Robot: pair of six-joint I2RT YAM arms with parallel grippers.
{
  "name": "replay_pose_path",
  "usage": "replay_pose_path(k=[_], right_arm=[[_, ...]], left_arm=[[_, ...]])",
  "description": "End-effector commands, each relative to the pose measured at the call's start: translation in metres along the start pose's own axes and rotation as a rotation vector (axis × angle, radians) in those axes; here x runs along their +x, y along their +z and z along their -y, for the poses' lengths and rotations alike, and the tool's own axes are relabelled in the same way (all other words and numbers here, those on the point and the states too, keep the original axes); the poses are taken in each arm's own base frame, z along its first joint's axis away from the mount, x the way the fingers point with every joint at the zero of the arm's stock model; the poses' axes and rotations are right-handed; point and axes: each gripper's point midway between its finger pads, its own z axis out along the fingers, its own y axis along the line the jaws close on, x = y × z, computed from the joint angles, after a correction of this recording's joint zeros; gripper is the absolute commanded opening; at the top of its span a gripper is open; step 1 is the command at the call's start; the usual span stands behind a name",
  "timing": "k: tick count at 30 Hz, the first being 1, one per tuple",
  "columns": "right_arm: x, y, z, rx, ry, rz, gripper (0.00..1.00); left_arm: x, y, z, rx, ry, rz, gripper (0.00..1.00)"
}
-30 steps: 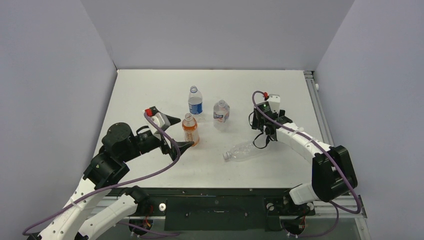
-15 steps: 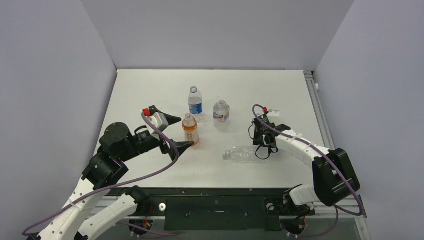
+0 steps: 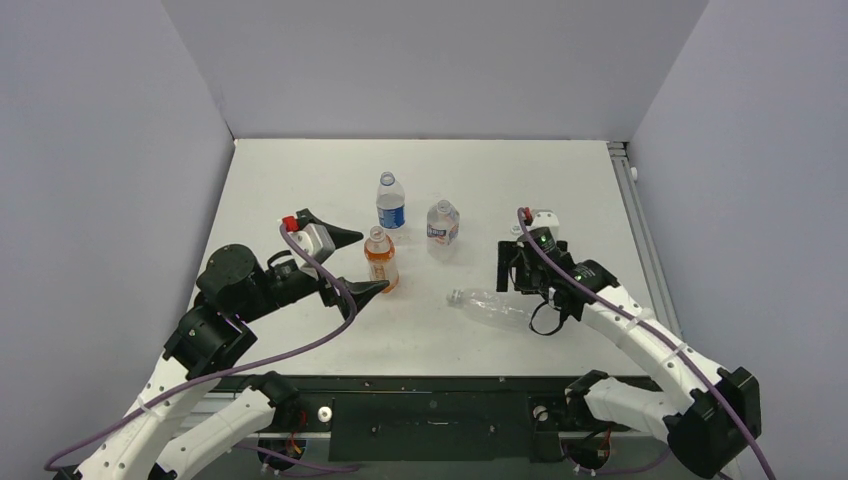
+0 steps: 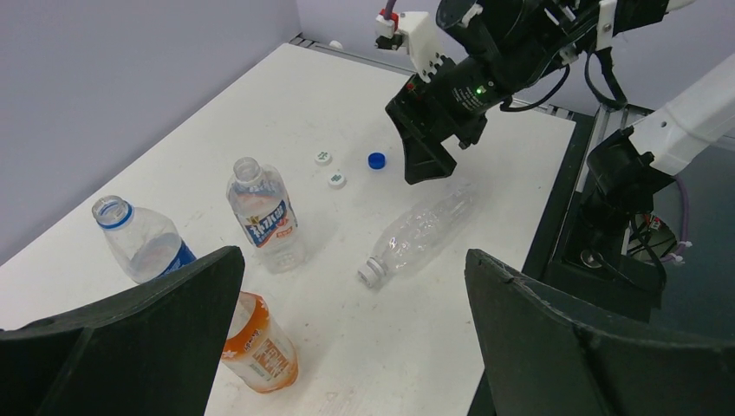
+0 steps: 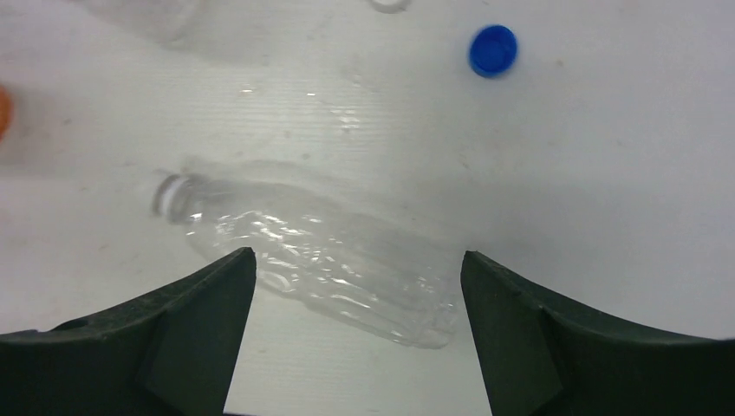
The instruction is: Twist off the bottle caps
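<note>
A plain clear bottle (image 3: 492, 305) lies on its side on the table (image 3: 560, 180), a pale cap (image 5: 169, 194) on its neck pointing left. My right gripper (image 5: 357, 260) hovers open over its base end (image 5: 407, 312), the fingers straddling it without touching. Three uncapped bottles stand upright: the orange one (image 3: 381, 262), the Pepsi one (image 3: 390, 203) and a short one with a blue-white label (image 3: 442, 225). My left gripper (image 3: 367, 263) is open beside the orange bottle (image 4: 258, 348), nothing in it. A loose blue cap (image 5: 493, 49) and two white caps (image 4: 323, 157) (image 4: 337, 179) lie on the table.
Grey walls close in the table on the left, back and right. A metal rail (image 3: 632, 190) runs along the right edge. The black base frame (image 3: 430, 415) spans the near edge between the two arms.
My right arm has moved nearer and risen over the lying bottle, and its jaws have widened. The bottle has swung, its neck now pointing up-left. The left arm has hardly moved.
</note>
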Motion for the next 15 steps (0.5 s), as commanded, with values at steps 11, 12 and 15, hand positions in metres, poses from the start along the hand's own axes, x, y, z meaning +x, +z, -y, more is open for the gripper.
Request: replay_pose_path(k=[11,12,15], right_arm=[[0.026,0.008,-0.101,-0.447,-0.444,-0.206,0.85],[0.026,0.008,-0.102,-0.454,-0.445,-0.203,0.85],[0.034,0.009,-0.099,-0.436,-0.459,-0.211,0.85]], left_arm=[[-0.049,-0.005,0.004,0.017,0.045,0.107,0.97],[-0.050,-0.005,0.004,0.018,0.047,0.110,0.97],[-0.050,-0.005,0.005,0.022,0.048,0.108,0.97]])
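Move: The clear bottle lies on its side under the right hand, its middle about 4 cm to the left, level fore and aft and some 8 cm below. Its white cap is about 13 cm left and 4 cm ahead. The blue cap lies some 14 cm ahead and 3 cm right; the standing clear bottle is about 16 cm ahead and 15 cm left. From the left hand, the lying bottle's middle is roughly 23 cm right, 7 cm ahead and 33 cm below. Leftward over the lying clear bottle, the right hand swings about 9 cm towards its capped end, first rising a little, then sinking to finish some 3 cm lower and drawn back slightly. The wrist turns about 35 degrees counter-clockwise and tips to point more steeply down, fingers staying open. The empty left hand rises a couple of centimetres. ##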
